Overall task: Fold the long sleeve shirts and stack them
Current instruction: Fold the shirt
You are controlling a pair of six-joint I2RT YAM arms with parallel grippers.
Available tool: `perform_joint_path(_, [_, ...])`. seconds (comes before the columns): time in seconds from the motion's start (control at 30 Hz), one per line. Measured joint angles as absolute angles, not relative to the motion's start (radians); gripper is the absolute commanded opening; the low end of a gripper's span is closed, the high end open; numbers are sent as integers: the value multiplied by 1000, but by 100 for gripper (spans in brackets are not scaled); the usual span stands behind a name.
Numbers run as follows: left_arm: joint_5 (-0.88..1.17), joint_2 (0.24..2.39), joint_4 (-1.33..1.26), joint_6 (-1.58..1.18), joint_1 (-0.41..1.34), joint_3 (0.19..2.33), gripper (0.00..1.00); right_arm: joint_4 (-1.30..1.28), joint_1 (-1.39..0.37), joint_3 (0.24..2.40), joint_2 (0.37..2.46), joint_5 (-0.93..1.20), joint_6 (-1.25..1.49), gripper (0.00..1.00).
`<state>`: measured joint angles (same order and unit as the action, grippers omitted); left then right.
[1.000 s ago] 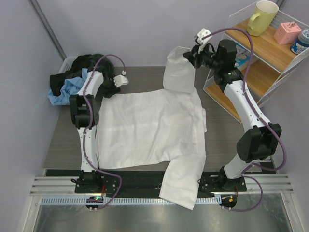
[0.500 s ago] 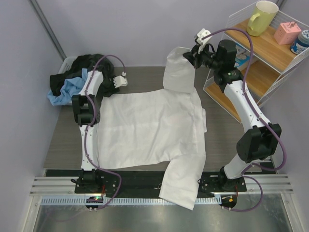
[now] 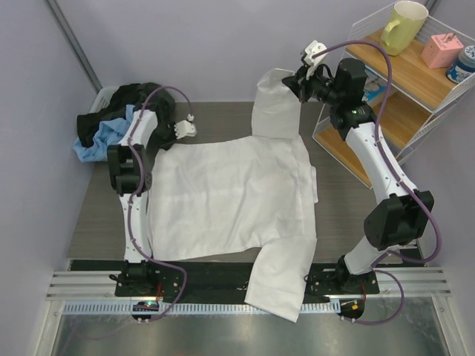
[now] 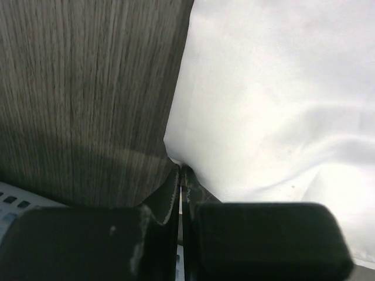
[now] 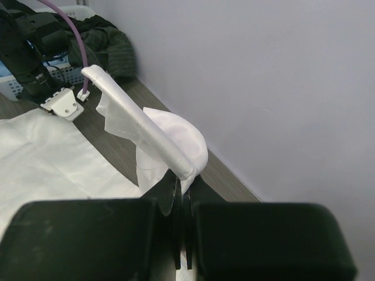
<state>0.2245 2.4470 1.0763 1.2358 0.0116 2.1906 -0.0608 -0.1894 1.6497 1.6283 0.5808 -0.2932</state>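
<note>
A white long sleeve shirt point(image 3: 230, 193) lies spread flat on the dark wood table point(image 3: 100, 215). One sleeve hangs over the near edge. The other sleeve point(image 3: 274, 107) is lifted at the back, and my right gripper point(image 3: 292, 81) is shut on its rolled cuff point(image 5: 140, 132), jaws pinched together point(image 5: 183, 178). My left gripper point(image 3: 167, 142) is low at the shirt's back-left corner, mostly hidden under its wrist in the top view. In the left wrist view its jaws point(image 4: 180, 168) are shut, with the cloth corner point(image 4: 176, 157) nipped at the tips.
A white basket point(image 3: 100, 100) of dark and blue clothes point(image 3: 111, 126) stands at the back left, close behind the left wrist. A wire shelf point(image 3: 386, 111) at the right carries a yellow mug point(image 3: 403, 26), a pink box point(image 3: 441, 50) and a jar point(image 3: 464, 63). The wall is just behind the raised sleeve.
The left gripper, open before, has shut at the shirt's back-left corner. The right gripper has barely moved and still holds up the sleeve.
</note>
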Motion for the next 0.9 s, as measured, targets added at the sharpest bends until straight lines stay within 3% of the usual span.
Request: perform_joint_path(0.9, [232,1820,855,1263,12,1497,0,-216,-188,1538,1257,589,-302,1])
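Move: The left hand already pinches the shirt's far left corner at the table; the shirt body's middle lies about 22 cm back and 27 cm right, 2 cm lower. The laundry basket stands some 15 cm left of that hand and 7 cm farther out. From the right hand, holding cloth high, the body's middle is roughly 19 cm back, 22 cm left and 38 cm down; the wire shelf is about 30 cm right, 8 cm farther out and 15 cm lower. Both hands keep their pinches and draw back about 10 cm over the shirt body, rising some 7 cm. ##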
